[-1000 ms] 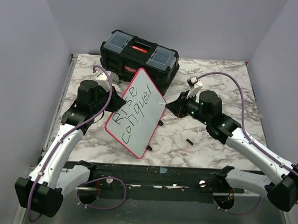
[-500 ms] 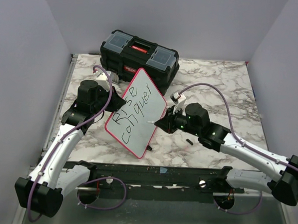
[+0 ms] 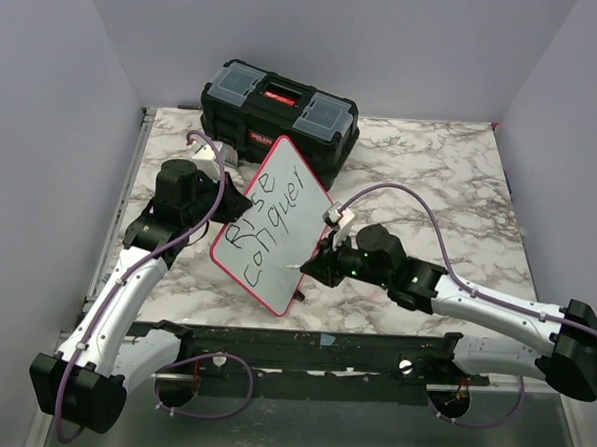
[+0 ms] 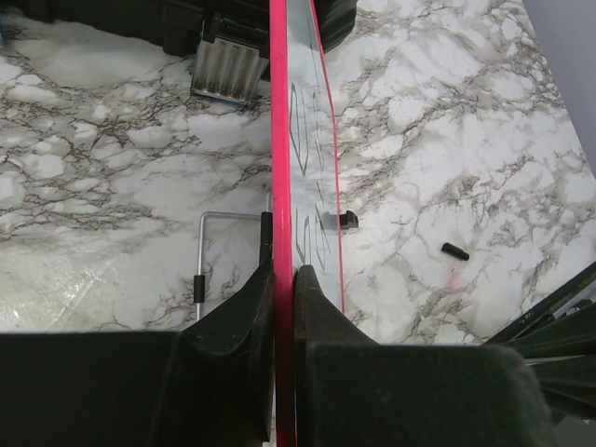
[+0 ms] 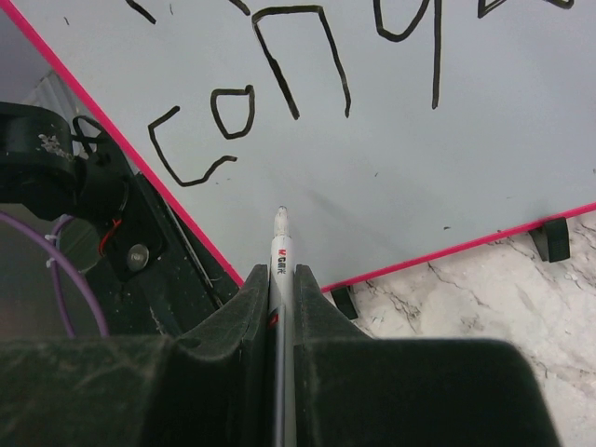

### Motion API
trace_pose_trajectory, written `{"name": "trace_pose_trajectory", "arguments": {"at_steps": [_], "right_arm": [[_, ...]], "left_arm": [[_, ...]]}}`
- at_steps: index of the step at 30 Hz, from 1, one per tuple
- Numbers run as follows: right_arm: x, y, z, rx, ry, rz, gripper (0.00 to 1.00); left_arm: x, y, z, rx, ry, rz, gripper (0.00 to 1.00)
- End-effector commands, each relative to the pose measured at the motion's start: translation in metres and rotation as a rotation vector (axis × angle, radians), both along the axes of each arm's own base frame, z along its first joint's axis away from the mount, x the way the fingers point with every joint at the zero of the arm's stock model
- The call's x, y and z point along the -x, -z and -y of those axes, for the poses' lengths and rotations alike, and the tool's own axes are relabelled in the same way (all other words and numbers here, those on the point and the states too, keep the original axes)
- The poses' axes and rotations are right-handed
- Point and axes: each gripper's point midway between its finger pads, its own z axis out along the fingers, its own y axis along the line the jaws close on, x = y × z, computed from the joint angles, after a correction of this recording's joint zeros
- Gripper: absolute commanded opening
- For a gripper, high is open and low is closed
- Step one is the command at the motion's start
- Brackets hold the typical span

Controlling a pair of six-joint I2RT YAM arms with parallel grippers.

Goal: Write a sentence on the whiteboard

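Observation:
The whiteboard (image 3: pixel 289 245), white with a pink-red rim, stands tilted on its lower edge in the middle of the marble table. My left gripper (image 3: pixel 226 194) is shut on its left rim; the left wrist view shows the rim (image 4: pixel 280 140) edge-on between the jaws (image 4: pixel 284 275). The sentence (image 3: pixel 267 220) reads "Rise conquer" in black letters, and part of "conquer" (image 5: pixel 279 74) shows in the right wrist view. My right gripper (image 3: pixel 312 267) is shut on a white marker (image 5: pixel 282 244). Its tip sits at the bare lower part of the whiteboard (image 5: pixel 438 177), below "con"; contact cannot be told.
A black toolbox (image 3: pixel 280 107) stands behind the board at the back of the table. A small black marker cap (image 3: pixel 379 282) lies on the marble right of the board, also in the left wrist view (image 4: pixel 453 250). A bent metal rod (image 4: pixel 209 228) lies behind the board. Grey walls surround the table.
My right arm has swung left and toward the near edge, carrying the marker from the board's right rim down to its lower face. The left arm and the board have stayed still.

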Motion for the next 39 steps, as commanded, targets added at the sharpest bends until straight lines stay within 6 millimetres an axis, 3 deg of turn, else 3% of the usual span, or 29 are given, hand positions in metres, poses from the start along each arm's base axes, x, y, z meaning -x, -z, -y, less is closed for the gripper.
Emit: {"name": "trace_pose_trajectory", "arguments": {"at_steps": [1, 19, 39], "right_arm": [[-0.004, 0.004, -0.008, -0.005, 0.002, 0.037, 0.01], [-0.022, 0.009, -0.039, 0.024, -0.012, 0.061, 0.01], [-0.006, 0.025, -0.053, 0.081, -0.083, 0.058, 0.01]], "left_arm": [[0.005, 0.025, -0.008, -0.137, 0.035, -0.030, 0.00], [0.006, 0.024, -0.010, -0.139, 0.028, -0.023, 0.00], [0.006, 0.024, -0.011, -0.142, 0.025, -0.019, 0.00]]}}
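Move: Just left of the right hand, which already holds the marker, the blank patch beneath "conquer" on the whiteboard lies about 8 cm to its left, 3 cm ahead and 5 cm lower. The "C" is some 12 cm left, 2 cm back and barely lower; the board's bottom corner is roughly 7 cm back, 5 cm left and 10 cm down. From the left hand, the patch lies about 9 cm back, 7 cm right and 8 cm below. Dipping nearly 3 cm, the right hand then goes left, about 4 cm in all, easing slightly forward and then back, to bring the marker tip onto the blank patch and draw the start of a stroke. The fingers keep their grip on the marker, while the left hand stays clamped on the board's upper edge, holding the board tilted. ##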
